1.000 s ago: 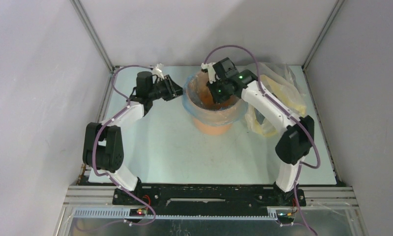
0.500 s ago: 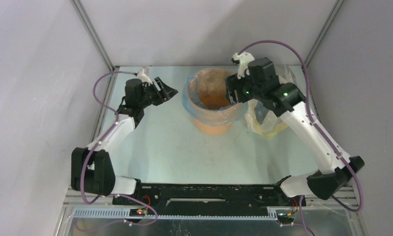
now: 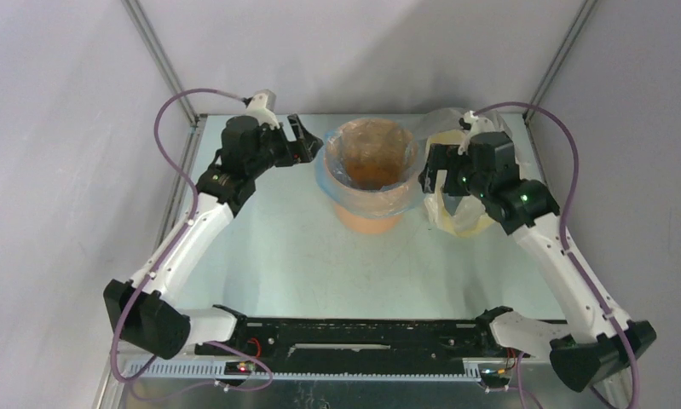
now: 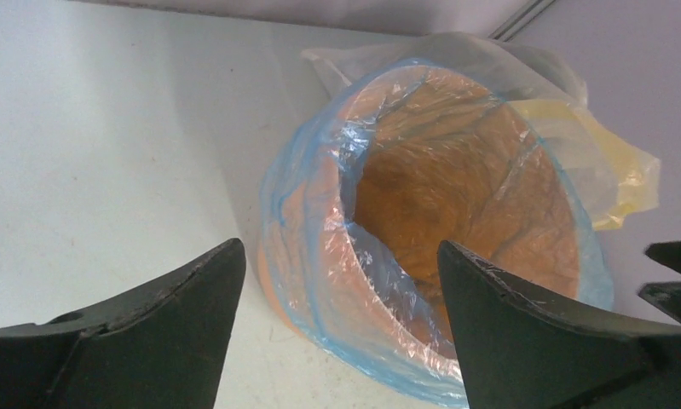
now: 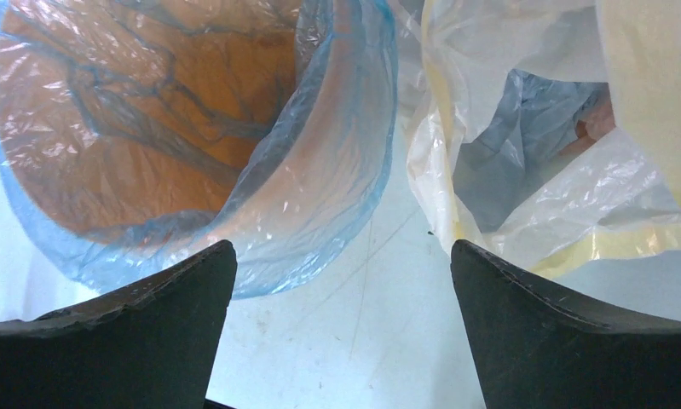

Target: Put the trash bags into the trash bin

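Observation:
The orange trash bin (image 3: 369, 220) stands at the middle back of the table. A light-blue trash bag (image 3: 330, 181) lines it, its edge folded down over the rim all round. My left gripper (image 3: 309, 146) hovers open just left of the rim, with nothing between its fingers. In the left wrist view the trash bag's folded edge (image 4: 315, 256) and the bin's lined inside (image 4: 456, 187) lie ahead of the left gripper (image 4: 338, 249). My right gripper (image 3: 430, 176) is open and empty just right of the rim. The right gripper (image 5: 341, 249) looks down on a strip of bare table between the trash bag (image 5: 320, 187) and a crumpled yellowish bag.
A larger yellowish-clear plastic bag (image 3: 473, 209) lies crumpled right of the bin, under my right wrist; in the right wrist view this yellowish bag (image 5: 533, 204) has grey-blue film inside. Grey walls close in the table (image 3: 277, 256) at the back and both sides.
Both grippers have opened wide. The right one came up out of the bin's mouth and moved right, past the rim. The left arm rose, its gripper staying left of the rim.

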You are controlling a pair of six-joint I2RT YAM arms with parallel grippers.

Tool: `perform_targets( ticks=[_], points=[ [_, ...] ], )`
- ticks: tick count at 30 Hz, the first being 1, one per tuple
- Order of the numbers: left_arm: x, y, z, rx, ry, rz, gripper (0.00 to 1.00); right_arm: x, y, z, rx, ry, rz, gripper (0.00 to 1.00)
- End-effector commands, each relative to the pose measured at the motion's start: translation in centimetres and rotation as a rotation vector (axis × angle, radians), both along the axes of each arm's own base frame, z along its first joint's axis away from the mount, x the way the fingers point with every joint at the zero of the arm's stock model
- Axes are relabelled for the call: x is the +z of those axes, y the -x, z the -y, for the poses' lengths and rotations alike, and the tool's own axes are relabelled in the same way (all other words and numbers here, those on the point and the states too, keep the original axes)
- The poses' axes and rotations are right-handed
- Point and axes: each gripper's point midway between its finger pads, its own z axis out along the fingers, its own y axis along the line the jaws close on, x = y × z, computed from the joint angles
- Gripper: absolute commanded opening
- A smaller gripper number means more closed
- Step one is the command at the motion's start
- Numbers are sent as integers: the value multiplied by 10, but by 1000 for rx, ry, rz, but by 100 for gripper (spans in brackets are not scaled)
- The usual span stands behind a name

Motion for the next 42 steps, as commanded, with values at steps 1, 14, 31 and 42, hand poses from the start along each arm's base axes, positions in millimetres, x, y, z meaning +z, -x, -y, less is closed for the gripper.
perform_targets(
  ticks=[1, 14, 31, 42],
  points=[
    [-24, -8, -7, 47, -161, -106, 88, 36, 5, 9, -60, -75, 151, 100],
    [-37, -23, 25, -8, -241, -193, 82, 27, 21, 31, -110, -12, 187, 100],
    [-61, -39, 29, 15, -325, -279, 21, 15, 17, 40, -160, -6, 240, 100],
    [-28, -44, 11, 97, -361, -219, 12, -11, 8, 45, -227, -14, 223, 100]
  ],
)
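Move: The blue bag's left edge, draped over the trash bin's left rim, lies about 4 cm ahead of the open left hand, 3 cm to its right and 8 cm below. The bin's middle is 13 cm to that hand's right, 2 cm ahead and some 19 cm down. From the right hand, the bag's left edge lies around 20 cm left, 9 cm ahead and 5 cm lower. The blue bag's edge at the bin's left rim is pinched between the left fingers, which sink about 7 cm and reach a little forward and right, tipping down and rolling left side up, before closing fully and drawing slightly left. The right hand, kept wide open, backs off rightward and a little back from the bin, rising first, then sinking again. ##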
